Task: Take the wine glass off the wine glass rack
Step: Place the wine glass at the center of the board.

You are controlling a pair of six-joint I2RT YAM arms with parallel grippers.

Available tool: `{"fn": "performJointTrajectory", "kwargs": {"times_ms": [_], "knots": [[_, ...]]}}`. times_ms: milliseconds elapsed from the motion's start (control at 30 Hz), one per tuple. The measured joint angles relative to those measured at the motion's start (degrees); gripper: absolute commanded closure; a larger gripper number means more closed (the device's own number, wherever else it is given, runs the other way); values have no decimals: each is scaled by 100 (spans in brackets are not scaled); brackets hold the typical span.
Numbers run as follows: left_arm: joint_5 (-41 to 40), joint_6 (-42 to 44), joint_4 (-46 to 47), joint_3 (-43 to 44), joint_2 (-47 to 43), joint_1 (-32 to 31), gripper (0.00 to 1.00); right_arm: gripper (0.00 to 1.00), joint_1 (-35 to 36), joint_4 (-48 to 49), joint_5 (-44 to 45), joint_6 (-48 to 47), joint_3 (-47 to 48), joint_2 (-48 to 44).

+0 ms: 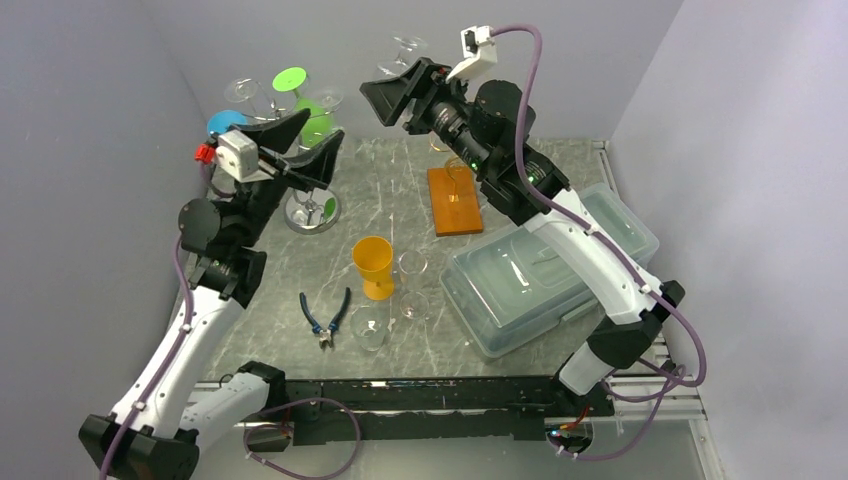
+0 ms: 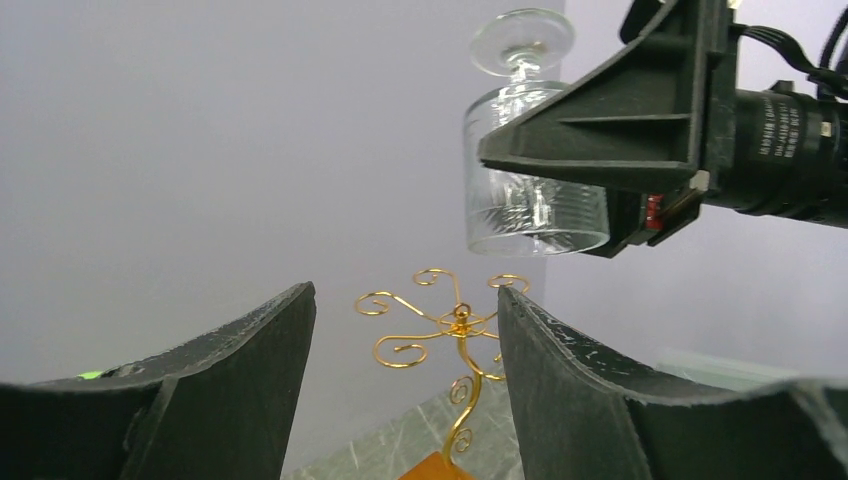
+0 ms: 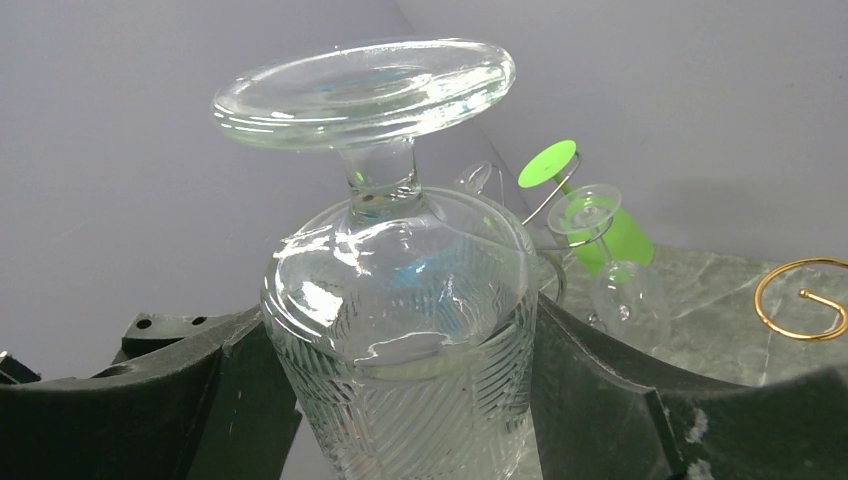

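A clear ribbed wine glass [image 3: 400,330] hangs upside down, foot up, high above the table's back, with my right gripper [image 3: 400,400] shut on its bowl. The same glass [image 2: 535,170] shows at the upper right of the left wrist view, and its foot [image 1: 407,45] shows from below. The gold wire wine glass rack [image 2: 450,330] on an orange wooden base [image 1: 455,205] stands below it with bare curled hooks. My left gripper [image 2: 405,295] is open with nothing between its fingers, raised at the back left [image 1: 312,140] and facing the gold rack.
A silver stand [image 1: 310,210] with several green, blue and clear glasses is behind the left gripper. A yellow goblet [image 1: 374,265], two clear glasses [image 1: 412,285] [image 1: 368,328] and blue pliers [image 1: 325,315] are mid-table. A clear lidded box [image 1: 540,265] lies on the right.
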Motion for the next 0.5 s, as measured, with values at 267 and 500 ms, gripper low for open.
{"fn": "performJointTrajectory", "kwargs": {"times_ms": [267,500], "knots": [[76,437,450,-9,435,-621,31,75,0,-17,0,0,0,170],[-127,752,1034,-101,769,-1049,32,75,2,59,-2,2,-2,177]]}}
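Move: The clear wine glass hangs upside down in the right hand's fingers, its middle about 2 cm above that hand's point. From the left hand it lies some 12 cm to the right, 5 cm ahead and 4 cm higher. Beyond it, the top of the gold rack is about 21 cm ahead of the left hand, 22 cm right and 20 cm below; the green glass on the silver rack is roughly 20 cm ahead, 5 cm left and 17 cm below. The left hand, fingers still spread wide, sweeps about 6 cm to its right towards the upside-down wine glass, sinking barely a centimetre and turning less than 10 degrees, clockwise with the fingertips lifting a little, and slows as it closes in without yet having the glass between its fingers. The right hand keeps its grip on the glass bowl and eases about a centimetre each forward, left and down, then holds it there, foot up. ##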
